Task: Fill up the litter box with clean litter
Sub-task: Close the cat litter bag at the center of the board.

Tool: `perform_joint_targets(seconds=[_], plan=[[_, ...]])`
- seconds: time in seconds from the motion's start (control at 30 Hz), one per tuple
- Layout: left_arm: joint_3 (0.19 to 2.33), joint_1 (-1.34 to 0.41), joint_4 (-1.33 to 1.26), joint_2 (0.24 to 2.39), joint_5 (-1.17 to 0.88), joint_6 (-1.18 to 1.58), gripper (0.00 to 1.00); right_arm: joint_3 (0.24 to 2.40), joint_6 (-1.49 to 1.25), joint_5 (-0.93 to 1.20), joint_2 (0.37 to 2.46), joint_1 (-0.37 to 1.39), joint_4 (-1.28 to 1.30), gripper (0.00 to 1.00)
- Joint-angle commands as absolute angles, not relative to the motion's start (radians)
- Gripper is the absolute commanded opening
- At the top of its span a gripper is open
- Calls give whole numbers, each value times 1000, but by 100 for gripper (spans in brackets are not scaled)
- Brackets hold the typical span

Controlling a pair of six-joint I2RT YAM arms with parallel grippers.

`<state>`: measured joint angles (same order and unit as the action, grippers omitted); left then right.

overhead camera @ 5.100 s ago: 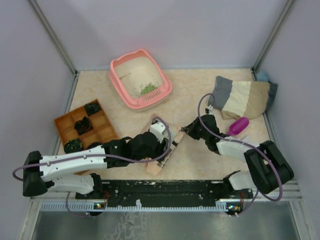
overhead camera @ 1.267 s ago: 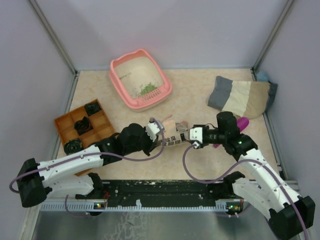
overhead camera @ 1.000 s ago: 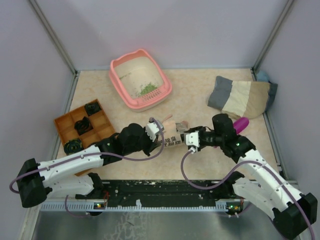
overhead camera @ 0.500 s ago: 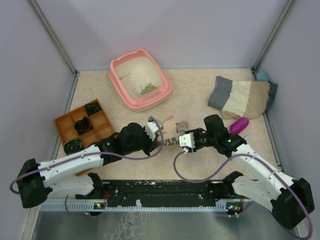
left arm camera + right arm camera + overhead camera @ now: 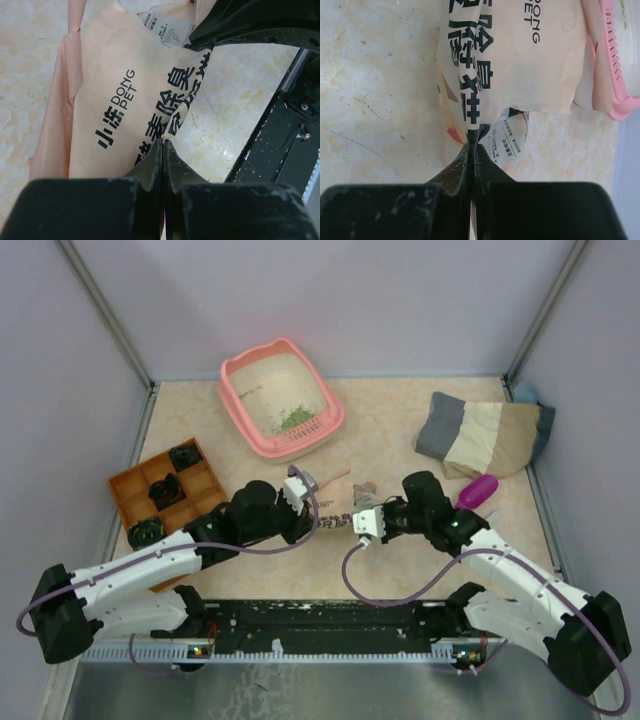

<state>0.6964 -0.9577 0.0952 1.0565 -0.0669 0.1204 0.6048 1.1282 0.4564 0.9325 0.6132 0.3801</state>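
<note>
The salmon-pink litter box (image 5: 236,390) stands at the back left of centre, and its rim (image 5: 615,75) also shows in the right wrist view. A small patch of green clean litter (image 5: 295,419) lies inside it. A beige printed paper bag (image 5: 336,521) hangs between both grippers near the table's middle. My left gripper (image 5: 318,524) is shut on one edge of the bag (image 5: 120,100), its fingertips (image 5: 157,150) pinching the paper. My right gripper (image 5: 353,524) is shut on the bag's opposite edge (image 5: 520,60), with a fold of paper between its fingertips (image 5: 468,150).
An orange compartmented tray (image 5: 128,487) with black items sits at the left. A folded grey and beige cloth (image 5: 480,433) lies at the back right, with a magenta scoop (image 5: 477,490) in front of it. Walls close in the table on three sides.
My right gripper has moved up and is shut on the bag's edge. The left gripper, now holding the bag, has shifted slightly left and back.
</note>
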Motion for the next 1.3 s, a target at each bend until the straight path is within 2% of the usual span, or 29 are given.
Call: perform_joint_targets(seconds=[0.0, 0.23, 0.43, 0.5, 0.53, 0.6, 0.73, 1.03, 1.27], plan=[[728, -907, -37, 980, -98, 152, 0, 713, 1099, 445, 904, 620, 397, 0], [851, -787, 50, 997, -248, 156, 0, 1019, 1115, 494, 1018, 620, 636, 0], [889, -671, 102, 1054, -428, 168, 1, 1043, 1138, 577, 1129, 555, 684, 0], [899, -663, 137, 1066, -462, 134, 14, 1014, 1139, 606, 1148, 530, 656, 0], [913, -662, 162, 1072, -468, 105, 24, 1006, 1139, 616, 1152, 521, 643, 0], [951, -661, 214, 1095, -493, 48, 53, 1004, 1143, 628, 1162, 511, 629, 0], [1044, -661, 265, 1155, -528, -5, 69, 1045, 1145, 671, 1189, 480, 623, 0], [1121, -661, 325, 1332, -683, -57, 70, 1074, 1133, 713, 1231, 464, 625, 0], [1051, -680, 250, 1311, -690, 41, 67, 1029, 1090, 745, 1215, 451, 566, 0]])
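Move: The left gripper pinches the left end of the cat litter bag's printed edge; the bag's middle lies about 7 cm to its right, 5 cm ahead and 7 cm lower. The right gripper already pinches the other end by the black tape, with the bag's middle some 7 cm to its left, 2 cm ahead and 4 cm below. From the left gripper, the litter box is about 35 cm ahead, 7 cm left, 12 cm lower; the wooden tray about 30 cm left, 7 cm ahead, 14 cm lower. Raise the pinched edge with both grippers, easing forward. After about 5 cm open the left fingers wide to let go, swing that gripper higher and to the right, then sink it over the bag towards the right gripper, turning clockwise some 15 degrees. Keep the right pinch shut, lifting to nearly 8 cm, then lowering by half while tipping down. ##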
